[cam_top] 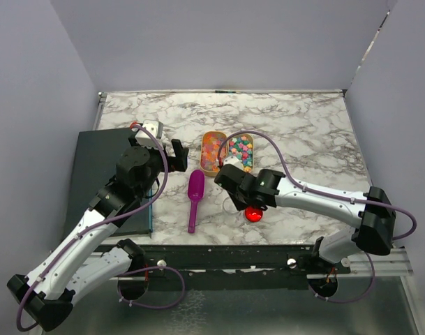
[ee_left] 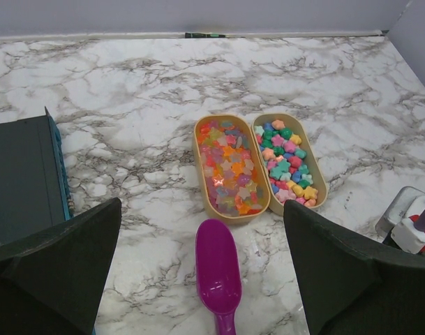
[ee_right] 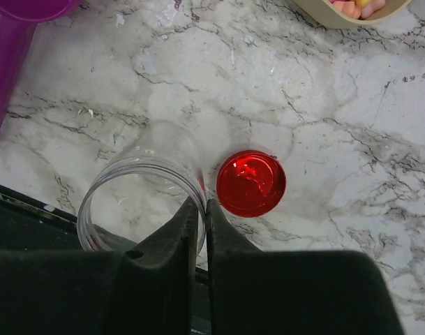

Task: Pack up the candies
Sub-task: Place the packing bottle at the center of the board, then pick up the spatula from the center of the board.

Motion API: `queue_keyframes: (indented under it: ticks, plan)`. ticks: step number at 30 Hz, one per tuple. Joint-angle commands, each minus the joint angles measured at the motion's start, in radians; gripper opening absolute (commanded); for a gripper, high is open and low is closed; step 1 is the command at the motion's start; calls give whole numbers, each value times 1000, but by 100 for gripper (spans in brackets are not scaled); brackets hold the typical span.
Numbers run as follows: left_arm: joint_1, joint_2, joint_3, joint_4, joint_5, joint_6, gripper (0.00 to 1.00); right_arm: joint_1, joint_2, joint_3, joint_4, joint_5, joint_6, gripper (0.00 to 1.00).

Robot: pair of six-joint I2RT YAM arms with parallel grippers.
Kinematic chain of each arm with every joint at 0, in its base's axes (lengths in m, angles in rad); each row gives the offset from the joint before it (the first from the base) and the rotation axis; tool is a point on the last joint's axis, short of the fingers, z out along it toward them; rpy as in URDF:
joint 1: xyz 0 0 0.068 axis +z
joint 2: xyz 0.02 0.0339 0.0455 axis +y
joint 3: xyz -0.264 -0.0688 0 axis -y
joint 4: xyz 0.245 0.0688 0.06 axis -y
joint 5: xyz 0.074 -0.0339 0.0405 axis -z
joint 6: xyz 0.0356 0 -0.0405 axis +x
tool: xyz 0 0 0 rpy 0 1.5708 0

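The candies lie in two tan oval trays at the table's middle. One tray holds translucent stars. The other holds pastel ones. A purple scoop lies empty in front of them, bowl toward the trays. My left gripper hovers wide open above the scoop, touching nothing. My right gripper pinches the rim of an empty clear jar standing upright on the marble. One finger is inside the rim, the other outside. A shiny red lid lies just right of the jar.
A dark box sits on the table's left side beside my left arm. A small white camera sits on my left gripper. Grey walls close the table on three sides. The black front rail runs just in front of the jar.
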Motion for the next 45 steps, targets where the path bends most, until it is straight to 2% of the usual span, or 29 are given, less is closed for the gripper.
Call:
queue_keyframes:
  ticks: [1,10,21,26,29,37,45]
  plan:
    - [-3,-7,-10,-18,-19,6,99,14,21,19,11,23,24,14]
    - [-3,4,-13,-19,-3,-5,99,19,-6,54,-18,46,30,30]
    - [-3,31,-57,-121,111,-191,99,19,-189,44,-39,122,40,37]
    - [-3,89,-103,-160,179,-287,99,19,-270,7,-52,166,46,39]
    - [-3,142,-128,-158,172,-318,99,19,-306,-18,-53,179,51,39]
    - [-3,311,-207,-56,132,-397,86,19,-370,-92,-37,169,62,39]
    - [-2,452,-205,45,119,-413,67,19,-420,-143,-34,160,65,39]
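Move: About 3 cm to the right hand's left, the packing bottle stands with its rim still between the fingertips, its middle some 4 cm lower; the red lid lies about 5 cm to that hand's right, level with it and 9 cm below. From the left hand the purple scoop lies roughly 5 cm back, 4 cm right and 25 cm below; the orange candy tray is some 8 cm ahead and 8 cm right, the bottle 8 cm back and 14 cm right, both at table height. Letting go of the bottle's rim, the right hand opens partway and rises about 9 cm, its fingers tipping up and out a little, then shifts some 5 cm right and sinks slightly, ending above the red lid. After a wait, the left hand swoops down about 22 cm towards the scoop, drifting right and slightly back, pitching fingers-down nearly 40 degrees and starting to close late. ##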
